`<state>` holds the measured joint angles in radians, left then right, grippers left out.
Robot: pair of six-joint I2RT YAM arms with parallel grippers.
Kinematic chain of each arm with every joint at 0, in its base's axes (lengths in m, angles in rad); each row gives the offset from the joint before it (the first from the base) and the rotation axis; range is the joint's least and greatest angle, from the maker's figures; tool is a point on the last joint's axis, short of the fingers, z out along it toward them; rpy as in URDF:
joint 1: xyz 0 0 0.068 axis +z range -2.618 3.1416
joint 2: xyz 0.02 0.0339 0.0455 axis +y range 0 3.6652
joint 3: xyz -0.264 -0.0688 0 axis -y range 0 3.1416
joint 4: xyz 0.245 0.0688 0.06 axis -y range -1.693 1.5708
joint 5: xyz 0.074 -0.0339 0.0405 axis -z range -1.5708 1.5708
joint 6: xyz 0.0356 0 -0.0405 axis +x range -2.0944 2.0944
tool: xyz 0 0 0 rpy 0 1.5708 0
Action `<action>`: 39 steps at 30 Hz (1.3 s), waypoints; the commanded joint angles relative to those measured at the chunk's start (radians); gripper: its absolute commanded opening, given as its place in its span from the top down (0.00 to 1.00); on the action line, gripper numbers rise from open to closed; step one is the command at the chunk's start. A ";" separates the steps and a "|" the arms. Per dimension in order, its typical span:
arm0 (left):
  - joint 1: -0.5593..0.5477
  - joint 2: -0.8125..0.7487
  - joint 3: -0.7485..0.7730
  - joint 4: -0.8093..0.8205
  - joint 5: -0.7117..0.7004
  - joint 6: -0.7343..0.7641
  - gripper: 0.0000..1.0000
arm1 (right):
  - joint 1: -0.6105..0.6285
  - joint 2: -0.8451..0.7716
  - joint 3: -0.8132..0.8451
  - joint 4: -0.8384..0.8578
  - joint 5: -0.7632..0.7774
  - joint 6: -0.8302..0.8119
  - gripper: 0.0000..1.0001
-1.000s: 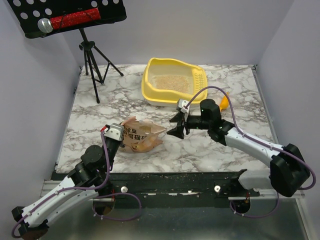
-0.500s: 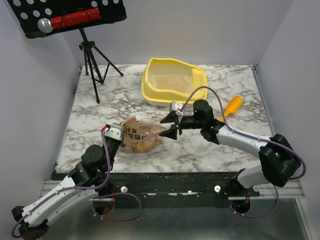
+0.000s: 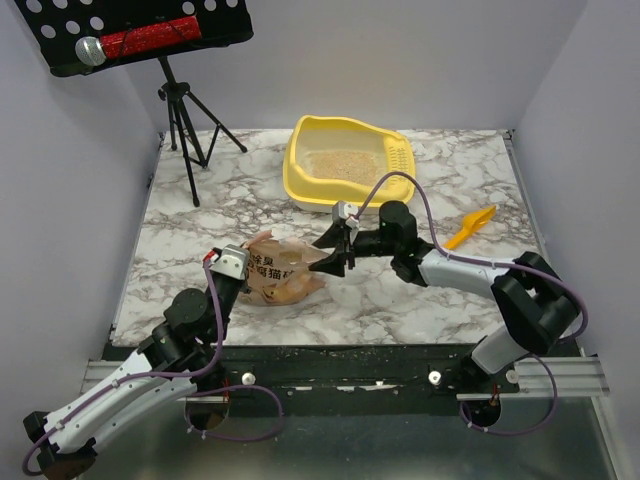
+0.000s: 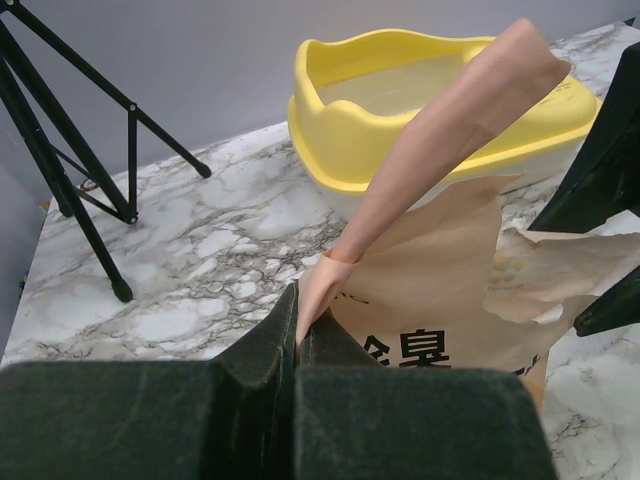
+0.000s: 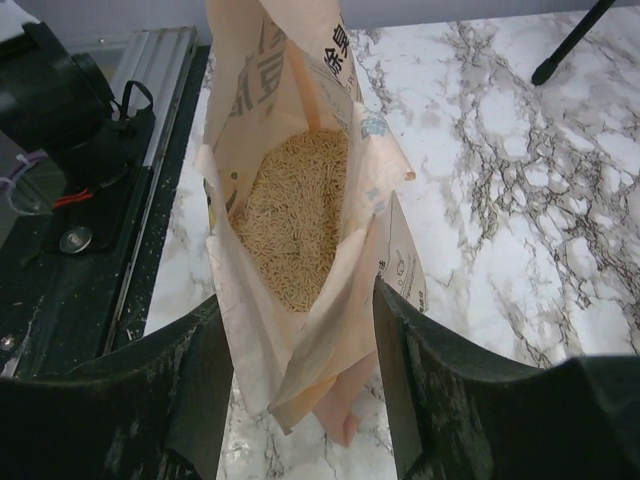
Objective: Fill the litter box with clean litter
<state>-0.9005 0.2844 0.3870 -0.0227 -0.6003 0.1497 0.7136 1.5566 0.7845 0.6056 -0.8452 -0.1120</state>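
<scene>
The yellow litter box (image 3: 300,180) stands at the back centre with a layer of clean litter (image 3: 340,165) in it; the left wrist view shows its rim (image 4: 330,150) too. A tan-pink printed bag (image 3: 282,275) lies on the marble in front, its mouth facing right. More clean litter (image 5: 295,210) fills the bag. My left gripper (image 3: 232,268) is shut on the bag's left edge (image 4: 325,285). My right gripper (image 5: 297,330) is open, its fingers (image 5: 425,370) on either side of the bag's mouth.
A yellow-orange scoop (image 3: 470,228) lies on the marble behind my right arm. A black tripod (image 3: 185,130) stands at the back left under a perforated tray holding a red microphone (image 3: 135,40). Walls close in both sides. A black rail (image 3: 350,360) runs along the near edge.
My right arm has reached left until its fingers stand on either side of the bag's mouth, and its jaws have narrowed slightly. The scoop now shows fully. The left gripper has not moved.
</scene>
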 commanded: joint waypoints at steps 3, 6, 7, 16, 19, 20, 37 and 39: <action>0.011 -0.011 0.041 0.112 -0.056 0.016 1.00 | 0.007 0.051 0.015 0.184 -0.052 0.089 0.48; 0.011 -0.016 0.038 0.115 -0.052 0.016 1.00 | 0.007 0.074 0.018 0.218 -0.064 0.109 0.58; 0.012 -0.016 0.039 0.115 -0.046 0.016 1.00 | 0.007 0.082 0.018 0.233 -0.068 0.145 0.67; 0.012 0.045 0.079 0.124 0.129 -0.004 1.00 | -0.048 0.004 -0.028 0.195 -0.009 0.196 1.00; 0.012 0.134 0.156 0.086 0.201 -0.051 1.00 | -0.132 -0.110 -0.085 0.159 -0.018 0.221 1.00; 0.012 0.165 0.174 0.089 0.232 -0.061 1.00 | -0.163 -0.147 -0.096 0.123 -0.023 0.219 1.00; 0.017 0.533 0.242 0.222 0.467 -0.044 0.52 | -0.270 -0.598 -0.241 -0.509 0.414 0.219 1.00; 0.021 0.490 0.222 0.199 0.445 -0.004 0.39 | -0.272 -0.631 -0.260 -0.509 0.429 0.238 1.00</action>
<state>-0.8883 0.8478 0.6491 0.1299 -0.1192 0.0551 0.4541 0.9974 0.5652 0.1337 -0.5491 0.0738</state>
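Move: The right hand, open and pointing left, has the litter bag's torn right rim between its fingers; the bag's middle is about 8 cm to its left, level fore and aft and some 8 cm below. The litter box lies roughly 32 cm ahead and 8 cm right of that hand, the orange scoop about 18 cm ahead and 37 cm right. The left hand already grips the bag's left upper edge, the bag's middle being about 9 cm to its right and 10 cm below. The right fingers shut on the bag's torn rim and pinch it, then pull it about 15 cm to the right, rising some 3 cm and sinking again on the way while the hand turns clockwise by about 30 degrees. The left hand goes along to the right with its edge of the bag, turning clockwise too and tipping down slightly, then opens about halfway and lets go. ##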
